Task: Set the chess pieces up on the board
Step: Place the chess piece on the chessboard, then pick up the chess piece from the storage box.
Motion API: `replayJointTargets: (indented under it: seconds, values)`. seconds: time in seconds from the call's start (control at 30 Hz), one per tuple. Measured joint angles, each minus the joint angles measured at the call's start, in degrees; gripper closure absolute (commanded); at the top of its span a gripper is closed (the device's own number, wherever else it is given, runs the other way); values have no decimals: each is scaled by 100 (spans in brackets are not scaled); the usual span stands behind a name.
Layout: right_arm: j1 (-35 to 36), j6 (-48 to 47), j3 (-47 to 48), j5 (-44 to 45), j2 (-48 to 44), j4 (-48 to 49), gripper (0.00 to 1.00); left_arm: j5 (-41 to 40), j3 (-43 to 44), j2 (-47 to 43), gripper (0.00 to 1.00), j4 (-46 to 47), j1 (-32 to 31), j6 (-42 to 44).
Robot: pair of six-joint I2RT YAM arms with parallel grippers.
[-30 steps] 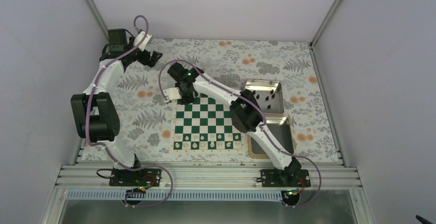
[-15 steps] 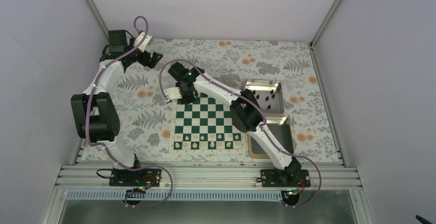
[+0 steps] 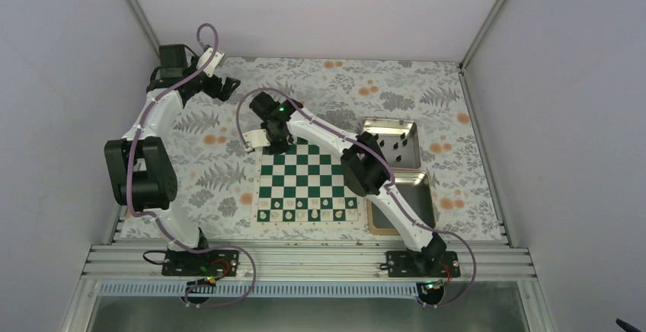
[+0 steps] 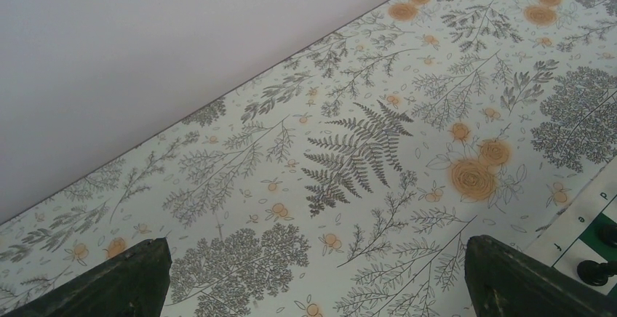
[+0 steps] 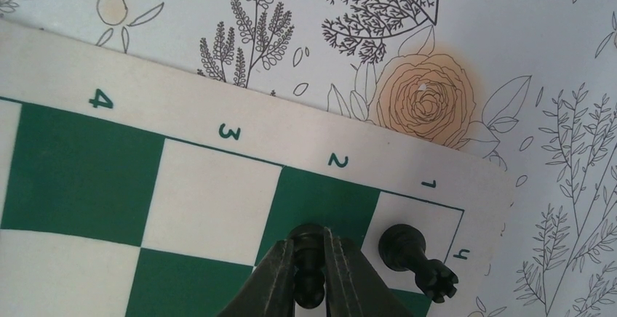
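The green and white board [image 3: 305,183] lies mid-table. My right gripper [image 3: 273,147] is down at its far left corner. In the right wrist view its fingers [image 5: 309,238] press on both sides of a small black chess piece [image 5: 308,281] that stands on the green square by the numeral 2. A black rook [image 5: 411,255] stands on the white corner square beside it. More black pieces [image 3: 396,145] lie in the far metal tin [image 3: 373,129]. My left gripper [image 3: 221,86] hovers open over the floral cloth at the far left, its fingers [image 4: 109,281] wide apart and empty.
A second tin [image 3: 407,199] sits right of the board, partly under the right arm. Small white pieces [image 3: 305,214] line the board's near rows. The left wrist view catches the board's corner [image 4: 582,230] and two black pieces [image 4: 596,272]. Enclosure walls ring the table.
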Motion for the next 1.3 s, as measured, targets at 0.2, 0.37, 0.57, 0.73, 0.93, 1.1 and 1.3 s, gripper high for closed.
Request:
replayJointTargets:
  seconds: [0.2, 0.37, 0.57, 0.73, 0.93, 1.1, 1.3]
  values:
    - [0, 2, -4, 0, 0, 2, 83, 13, -15, -2, 0, 24, 7, 0]
    - [0, 0, -17, 0, 0, 4, 81, 39, -33, -20, 0, 28, 9, -2]
    - [0, 9, -20, 0, 0, 42, 73, 83, -33, -61, 0, 33, 31, -2]
    - [0, 57, -127, -66, -107, 66, 65, 101, -33, -63, 0, 31, 44, -20]
    - [-46, 151, -535, -118, -748, -17, 56, 98, -31, -122, 0, 26, 44, -46]
    - [-317, 201, -905, -317, -1788, -83, 54, 61, -4, -251, 0, -4, 44, -44]
    - [-1786, 267, -1554, -389, -3088, -103, 54, -48, 74, -302, 0, -15, 61, -105]
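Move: The black pawn stands between the right fingertips, its middle only about 1 cm below the hand point. The rook is some 4 cm straight ahead of the right hand, and the next back-row piece about 4 cm ahead and 4 cm right. The black-piece tray lies roughly 40 cm right and 2 cm ahead. From the left hand the pawn is about 14 cm back, 12 cm right and 19 cm down. The fingers come free of the pawn's head: the right hand stays put while they ease open, then keeps opening to nearly half as it climbs almost straight up. After about 10 cm it swings fast right and somewhat forward as well, towards the tray side, ending some 19 cm higher and 15 cm right, turned about 20 degrees clockwise. The left hand, wide open, rises about 3 cm. ##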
